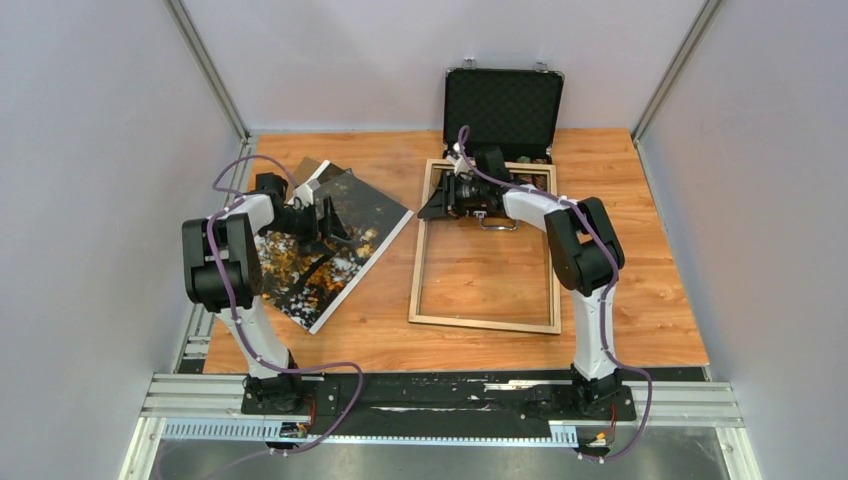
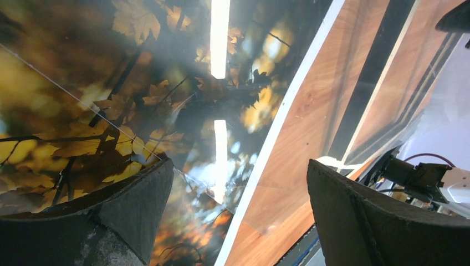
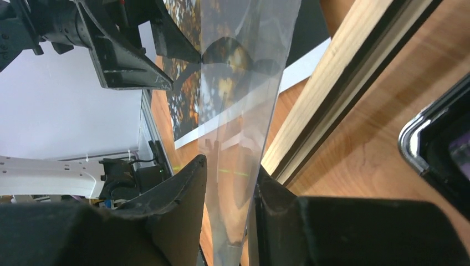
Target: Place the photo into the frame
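The photo [image 1: 320, 262], dark trees with orange leaves, lies slanted on the table's left side and fills much of the left wrist view [image 2: 138, 83]. My left gripper [image 1: 330, 216] hovers over its upper part, open and empty [image 2: 238, 166]. The light wood frame [image 1: 485, 322] lies tilted at the centre right. At its far left corner, outside the rail [image 3: 332, 94], my right gripper [image 1: 436, 205] has its jaws slightly parted [image 3: 231, 166]. A corner of the clear sheet [image 3: 238, 111] stands between them, resting against the right finger and apart from the left one. The sheet reaches back over the photo [image 3: 185, 83].
An open black case [image 1: 503, 105] stands at the back, its lower half under the frame's far end [image 3: 435, 147]. The clear sheet's other corner [image 2: 282, 210] overhangs the photo's white edge onto the wood table. Grey walls enclose three sides.
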Controlling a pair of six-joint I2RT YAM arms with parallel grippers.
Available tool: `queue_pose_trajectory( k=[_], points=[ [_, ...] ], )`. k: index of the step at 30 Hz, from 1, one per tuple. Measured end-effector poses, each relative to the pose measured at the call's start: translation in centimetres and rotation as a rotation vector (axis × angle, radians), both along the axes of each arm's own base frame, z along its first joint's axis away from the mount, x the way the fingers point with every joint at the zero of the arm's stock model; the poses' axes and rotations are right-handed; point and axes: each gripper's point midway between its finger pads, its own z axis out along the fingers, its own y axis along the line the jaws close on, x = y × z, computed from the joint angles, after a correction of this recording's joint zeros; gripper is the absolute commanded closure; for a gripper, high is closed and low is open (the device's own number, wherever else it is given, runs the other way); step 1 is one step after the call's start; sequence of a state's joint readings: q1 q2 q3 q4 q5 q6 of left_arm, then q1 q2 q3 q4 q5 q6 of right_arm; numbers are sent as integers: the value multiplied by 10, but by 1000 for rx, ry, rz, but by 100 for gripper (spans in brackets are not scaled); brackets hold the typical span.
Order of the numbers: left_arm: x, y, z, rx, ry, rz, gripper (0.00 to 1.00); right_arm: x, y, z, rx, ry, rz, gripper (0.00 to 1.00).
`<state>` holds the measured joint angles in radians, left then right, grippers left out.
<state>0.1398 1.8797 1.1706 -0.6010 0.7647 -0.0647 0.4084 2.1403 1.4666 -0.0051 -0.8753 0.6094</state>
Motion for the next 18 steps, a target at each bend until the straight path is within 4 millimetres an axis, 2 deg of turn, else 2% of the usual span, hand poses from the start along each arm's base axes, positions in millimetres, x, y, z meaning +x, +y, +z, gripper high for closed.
queue_pose_trajectory(
  k=[2, 8, 13, 18],
  points=[
    [0, 0, 0, 5, -1, -2, 0, 5, 2, 1, -4, -3, 4, 74],
    [0, 0, -1, 7, -2, -3, 0, 17, 6, 7, -15, -22, 16, 100],
    [0, -1, 1, 8, -6, -5, 0, 18, 2, 5, -23, -5, 10, 100],
    [1, -3, 8, 22, -36, -20, 0, 14, -13, 7, -21, 24, -22, 100]
  ],
)
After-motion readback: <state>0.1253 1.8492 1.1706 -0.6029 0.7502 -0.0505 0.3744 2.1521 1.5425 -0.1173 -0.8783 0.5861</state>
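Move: The clear sheet is already between my right hand's slightly open fingers; its middle lies about 10 cm to the left, roughly level fore-and-aft and a few centimetres lower. The frame's middle is about 10 cm right, 8 cm back and 9 cm below; the photo's middle is some 24 cm left and 8 cm back, the chip case about 13 cm right and 5 cm ahead, both also below. From my left hand the sheet's middle lies about 10 cm right and 4 cm ahead. With the clear sheet between my right fingers, I slide that hand about 2 cm forward along it, closing the fingers from about a third open to shut so that they pinch the sheet. Then I draw the sheet a little under 2 cm to the right, away from the photo and over the frame's left bar, with the wrist hardly turning. ##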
